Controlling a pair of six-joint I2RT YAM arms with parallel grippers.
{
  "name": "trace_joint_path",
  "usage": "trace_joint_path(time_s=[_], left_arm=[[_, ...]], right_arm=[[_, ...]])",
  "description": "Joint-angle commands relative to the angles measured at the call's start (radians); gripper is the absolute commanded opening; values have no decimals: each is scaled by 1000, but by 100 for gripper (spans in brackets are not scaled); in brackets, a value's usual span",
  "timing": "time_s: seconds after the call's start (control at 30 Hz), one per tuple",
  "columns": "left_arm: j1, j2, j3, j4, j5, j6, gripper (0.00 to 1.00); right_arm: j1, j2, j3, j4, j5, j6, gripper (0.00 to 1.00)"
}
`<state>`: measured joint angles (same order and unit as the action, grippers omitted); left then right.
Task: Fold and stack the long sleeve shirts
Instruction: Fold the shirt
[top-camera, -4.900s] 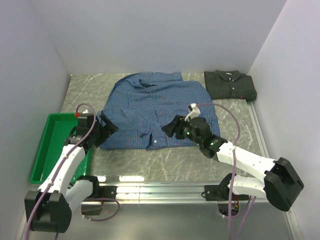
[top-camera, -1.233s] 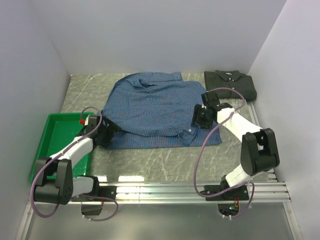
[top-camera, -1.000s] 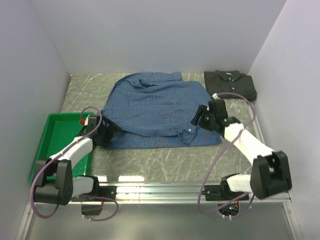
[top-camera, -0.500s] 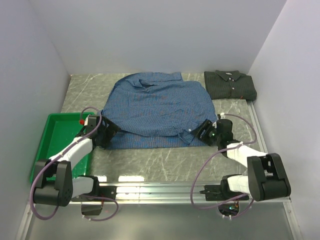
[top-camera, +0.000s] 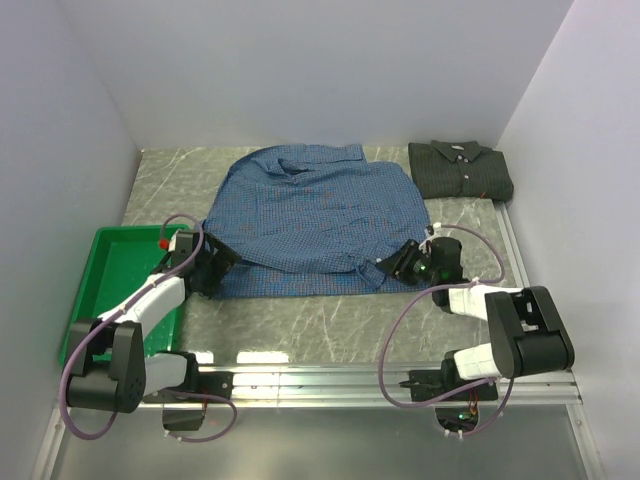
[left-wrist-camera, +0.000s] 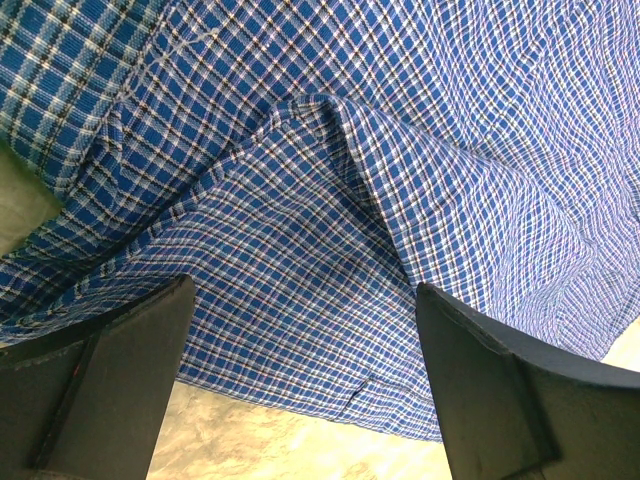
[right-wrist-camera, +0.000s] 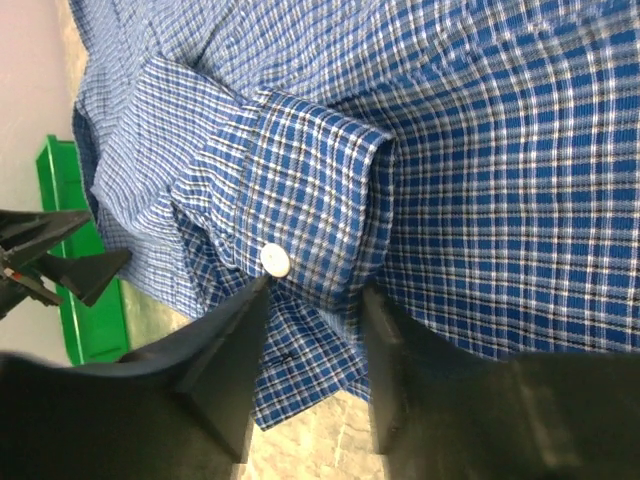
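Observation:
The blue checked shirt (top-camera: 310, 210) lies spread flat, collar to the back, one sleeve folded across its front. Its cuff (right-wrist-camera: 310, 190) with a white button (right-wrist-camera: 274, 261) sits between the fingers of my right gripper (right-wrist-camera: 316, 300), which is low at the shirt's front right corner (top-camera: 393, 266). The jaws are half narrowed round the cuff, with no squeeze showing in the cloth. My left gripper (top-camera: 218, 268) stands wide open at the front left hem (left-wrist-camera: 305, 300), cloth lying between its fingers. The dark shirt (top-camera: 460, 170) lies folded at the back right.
A green plastic tray (top-camera: 95, 300) stands at the left, beside the left arm. White walls close in the back and both sides. A metal rail (top-camera: 330, 378) runs along the near edge, and bare marble shows in front of the blue shirt.
My right arm moved right from over the shirt's front middle to its front right corner, dropped low, and its jaws narrowed round the cuff. The left arm has come down lower.

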<state>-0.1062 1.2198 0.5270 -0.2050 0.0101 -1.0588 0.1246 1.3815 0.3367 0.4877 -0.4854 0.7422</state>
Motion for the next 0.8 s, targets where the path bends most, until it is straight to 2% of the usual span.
trace_joint_path(time_s=[0.0, 0.07, 0.1, 0.2, 0.33, 0.47, 0.67, 0.77], left_arm=[[-4, -9, -1, 6, 7, 20, 99], [-4, -14, 1, 1, -1, 20, 98], [-4, -14, 2, 0, -2, 20, 98], [-4, -16, 8, -13, -6, 25, 99], [-4, -29, 18, -20, -7, 26, 99], [-4, -42, 21, -28, -7, 28, 98], [-4, -37, 19, -37, -7, 34, 99], [-4, -36, 16, -36, -7, 34, 99]], right_arm=[[-5, 1, 5, 45, -28, -3, 36], [-5, -28, 18, 5, -25, -9, 22], [-5, -44, 30, -23, -15, -21, 11], [-8, -116, 94, -182, 22, -64, 0], [-26, -174, 202, -392, 73, -102, 0], [-39, -121, 335, -633, 103, -141, 0], [-49, -3, 374, -732, 108, -142, 0], [-54, 63, 380, -735, 73, -141, 6]])
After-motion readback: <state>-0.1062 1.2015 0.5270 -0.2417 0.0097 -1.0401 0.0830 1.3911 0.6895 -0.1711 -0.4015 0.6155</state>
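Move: The cuff of the blue shirt's folded-over sleeve lies right at the right fingertips, roughly 1 cm ahead, 2 cm left and 1 cm below. The shirt's near hem runs about 5 cm back, straight behind the right hand; its right-hand corner is some 9 cm right and 3 cm back. The folded dark shirt sits about 20 cm ahead and 15 cm right. From the left hand, the cuff is about 27 cm right, 1 cm back and 3 cm below. Close the half-open right gripper fully on the button-side corner of the cuff, pinching it. Then flick the cuff up about 6 cm, going somewhat forward and right, and bring it back down some 5 cm and slightly back, still drifting right, tipping the fingers down about 15 degrees and keeping the pinch. ##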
